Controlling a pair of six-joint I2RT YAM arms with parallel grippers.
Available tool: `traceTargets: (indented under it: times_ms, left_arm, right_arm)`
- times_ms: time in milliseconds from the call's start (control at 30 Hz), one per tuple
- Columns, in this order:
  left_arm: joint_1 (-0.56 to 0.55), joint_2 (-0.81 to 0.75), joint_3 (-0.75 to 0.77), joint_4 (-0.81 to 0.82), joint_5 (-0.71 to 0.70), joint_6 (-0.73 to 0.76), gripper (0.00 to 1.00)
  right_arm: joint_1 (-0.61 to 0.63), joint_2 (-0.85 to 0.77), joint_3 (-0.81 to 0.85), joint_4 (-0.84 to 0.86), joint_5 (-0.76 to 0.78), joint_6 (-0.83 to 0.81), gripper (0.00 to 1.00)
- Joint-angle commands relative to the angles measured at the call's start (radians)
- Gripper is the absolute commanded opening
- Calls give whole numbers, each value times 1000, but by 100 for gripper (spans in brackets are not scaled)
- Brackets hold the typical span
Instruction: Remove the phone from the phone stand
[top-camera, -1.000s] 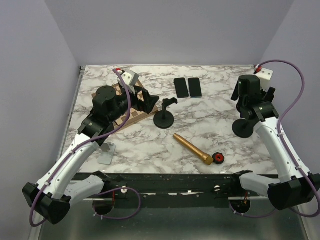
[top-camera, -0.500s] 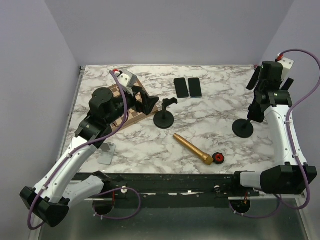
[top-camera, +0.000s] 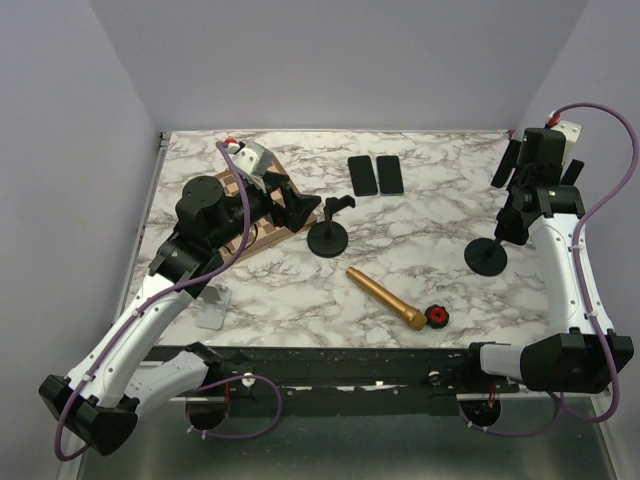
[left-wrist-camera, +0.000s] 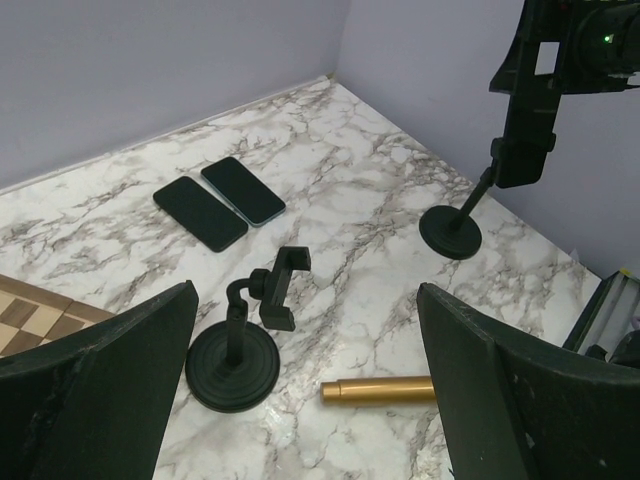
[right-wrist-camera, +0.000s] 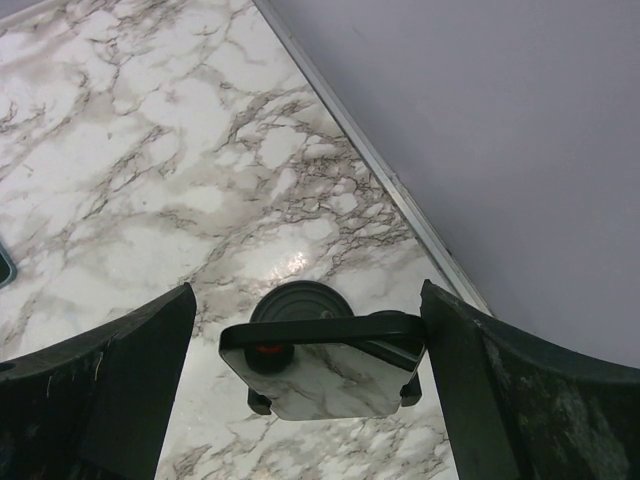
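The phone (right-wrist-camera: 322, 385), dark with a glossy screen, sits clamped in the black phone stand (right-wrist-camera: 298, 298) near the table's right edge. It also shows in the top view (top-camera: 512, 222) on its stand (top-camera: 487, 258), and in the left wrist view (left-wrist-camera: 522, 150). My right gripper (right-wrist-camera: 308, 290) is open, just above the phone, with one finger beyond each end of it. My left gripper (top-camera: 298, 205) is open and empty over the chessboard (top-camera: 262, 228), facing a second, empty stand (top-camera: 328, 236).
Two dark phones (top-camera: 362, 175) (top-camera: 390, 174) lie flat at the back centre. A gold cylinder (top-camera: 385, 297) and a red-and-black knob (top-camera: 436, 316) lie near the front. A small silver stand (top-camera: 213, 308) sits front left. The right wall is close to my right arm.
My right gripper has shifted slightly to the right, still high above the table. My left arm has shifted slightly left.
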Motion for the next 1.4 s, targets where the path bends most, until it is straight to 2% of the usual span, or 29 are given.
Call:
traceTargets:
  times_ms: [0, 267, 400, 667, 733, 800, 900, 1000, 1100, 1233, 1367]
  left_arm:
    - [-4, 12, 9, 27, 49, -22, 98]
    - [-3, 32, 11, 30, 67, -33, 98]
    - [-4, 39, 10, 30, 67, -28, 98]
    - [-5, 48, 3, 36, 71, -24, 98]
    - [-6, 51, 4, 36, 72, -25, 98]
    - [-5, 53, 6, 37, 78, -31, 98]
    - [-5, 58, 6, 44, 97, -40, 98]
    - [-5, 64, 6, 51, 108, -46, 98]
    - [-5, 83, 19, 42, 114, -40, 98]
    - [-4, 88, 18, 49, 125, -29, 97]
    - [-6, 92, 12, 56, 148, -28, 95]
  right_arm:
    - [-3, -29, -30, -34, -12, -10, 100]
    - [-3, -58, -84, -28, 53, 22, 99]
    - [-2, -77, -112, -5, 44, 16, 89]
    - [-2, -52, -119, 8, -36, 0, 81]
    - [-2, -50, -115, -2, -27, 4, 72]
    - [-3, -54, -104, -16, -24, 10, 57]
    - [-3, -58, -79, -34, -42, 19, 43]
    - [-2, -39, -34, -69, -86, 35, 23]
    - [-3, -24, -5, -93, -150, 48, 10]
    - [-1, -33, 19, -94, -254, 80, 1]
    - [11, -29, 25, -101, -386, 90, 1]
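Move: The phone on the right-hand stand has its middle about 7 cm below the right gripper, some 2 cm left and 1 cm back. That stand's round base is about 5 cm left of this gripper, 1 cm ahead and 28 cm down. At table height too, the red knob lies about 18 cm back and 19 cm left, the nearer flat phone about 29 cm ahead and 28 cm left. From the left gripper the phone is about 52 cm right, 7 cm ahead and 16 cm lower. Sink the open right gripper about 3 cm while drawing it back 2 cm, so its fingers straddle the upper part of the phone, and close them onto its two long sides. Keep the pinch and pull left about 3 cm, raising the hand's left side and turning counter-clockwise a little. Meanwhile ease the empty, open left gripper down and right, about 3 cm in all. ##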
